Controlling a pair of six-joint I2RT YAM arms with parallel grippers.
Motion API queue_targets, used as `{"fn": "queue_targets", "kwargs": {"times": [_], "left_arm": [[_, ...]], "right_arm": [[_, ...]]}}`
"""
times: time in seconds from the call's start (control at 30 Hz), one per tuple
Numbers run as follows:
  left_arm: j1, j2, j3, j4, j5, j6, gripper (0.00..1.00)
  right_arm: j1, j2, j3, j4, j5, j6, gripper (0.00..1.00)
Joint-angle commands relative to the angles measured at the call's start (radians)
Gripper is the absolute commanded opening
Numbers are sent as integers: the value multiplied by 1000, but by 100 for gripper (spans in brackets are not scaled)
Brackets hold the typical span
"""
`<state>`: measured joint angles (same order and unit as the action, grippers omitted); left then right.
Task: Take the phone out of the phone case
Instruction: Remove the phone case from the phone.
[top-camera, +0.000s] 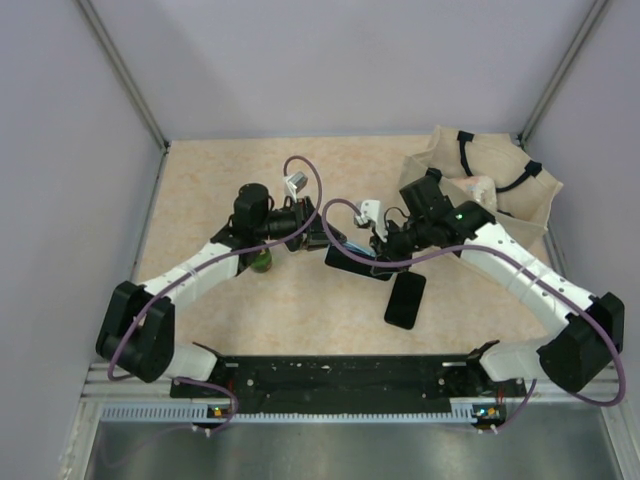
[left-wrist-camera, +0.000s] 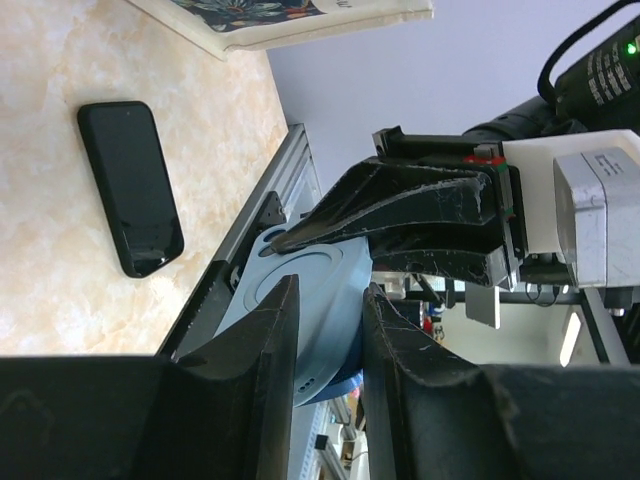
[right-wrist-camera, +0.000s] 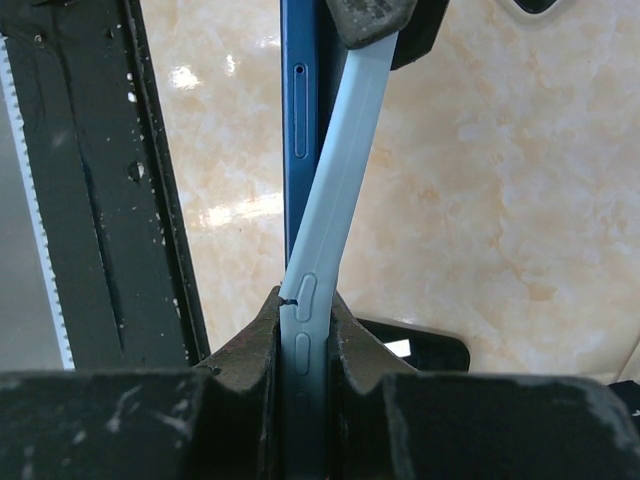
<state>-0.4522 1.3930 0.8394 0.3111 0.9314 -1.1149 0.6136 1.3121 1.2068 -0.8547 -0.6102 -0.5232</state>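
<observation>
Both grippers hold the phone in its case (top-camera: 350, 262) above the table's middle. My right gripper (right-wrist-camera: 305, 320) is shut on the light blue phone case (right-wrist-camera: 345, 160), at the edge with the buttons. That edge bows away from the dark blue phone (right-wrist-camera: 298, 100) beside it. My left gripper (left-wrist-camera: 330, 320) is shut on the other end, with the pale blue case back (left-wrist-camera: 320, 290) and a strip of dark blue phone between its fingers. The right gripper's fingers (left-wrist-camera: 420, 215) show just beyond it. From above, the left gripper (top-camera: 318, 238) and right gripper (top-camera: 378, 245) face each other.
A second, black phone (top-camera: 405, 300) lies flat on the table near the front, also visible as the black phone (left-wrist-camera: 130, 185). A tan bag (top-camera: 490, 180) sits at the back right. A green object (top-camera: 262, 262) is under the left arm. The black base rail (right-wrist-camera: 100, 200) runs along the near edge.
</observation>
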Motion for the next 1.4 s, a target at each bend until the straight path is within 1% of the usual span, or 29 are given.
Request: {"fn": "queue_targets", "kwargs": {"times": [0.0, 0.27, 0.4, 0.5, 0.53, 0.6, 0.7, 0.8, 0.9, 0.97, 1.03, 1.1, 1.17, 1.23, 1.3, 1.37], "left_arm": [[-2, 60, -25, -188, -186, -26, 0], [1, 66, -10, -199, -195, 0, 0], [0, 55, 16, -196, -197, 50, 0], [1, 46, 27, -153, -166, 95, 0], [0, 43, 38, -153, -157, 118, 2], [1, 34, 73, -158, -117, 193, 9], [4, 24, 124, -182, -53, 295, 26], [18, 29, 173, -188, 48, 371, 44], [38, 55, 245, -250, 168, 457, 79], [56, 61, 276, -280, 217, 497, 92], [81, 51, 291, -293, 242, 533, 99], [107, 31, 308, -308, 250, 585, 99], [130, 9, 345, -404, 260, 668, 99], [150, -15, 392, -528, 271, 810, 99], [159, -46, 457, -737, 265, 984, 99], [158, -84, 487, -863, 251, 1143, 99]], "right_arm": [[43, -43, 132, 206, -112, -61, 0], [44, -50, 119, 206, -112, -67, 0], [43, -54, 106, 206, -117, -67, 0], [44, -54, 96, 207, -129, -67, 0], [41, -51, 91, 209, -129, -64, 0], [37, -54, 86, 212, -132, -61, 0], [17, -56, 76, 218, -154, -48, 0], [-6, -63, 60, 227, -186, -26, 0], [-26, -71, 43, 229, -207, -12, 0], [-31, -77, 28, 232, -218, -5, 0], [-44, -82, 19, 230, -235, 0, 0], [-55, -89, 8, 230, -249, 5, 0], [-67, -93, 0, 230, -270, 9, 0], [-89, -93, -7, 230, -305, 20, 0], [-113, -79, -12, 226, -353, 35, 0], [-133, -65, -19, 226, -404, 45, 0]]}}
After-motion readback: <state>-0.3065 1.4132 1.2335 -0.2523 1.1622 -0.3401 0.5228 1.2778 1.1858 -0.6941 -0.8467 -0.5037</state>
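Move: The cased phone hangs between both hands: its middle is about 5 cm back and 3 cm to the right of the left hand and a little lower, while from the right hand it lies some 5 cm left, 1 cm ahead, nearly level. A black phone on the table is about 6 cm right of the right hand, 3 cm back and 14 cm down. From the left hand, another table phone lies 13 cm left, 8 cm ahead, and the green bottle 21 cm left, 1 cm ahead, both well below. The case's free end, still pinched by the left fingers, is held almost still at first, then pulled upward a couple of centimetres before those fingers open wide and let go. The left hand draws off up and to the left, ending some 6 cm higher, rolling about 30 degrees so its forward side lifts. The right hand keeps its grip on phone and case, rising about 4 cm and tilting its fingers nearer level. ##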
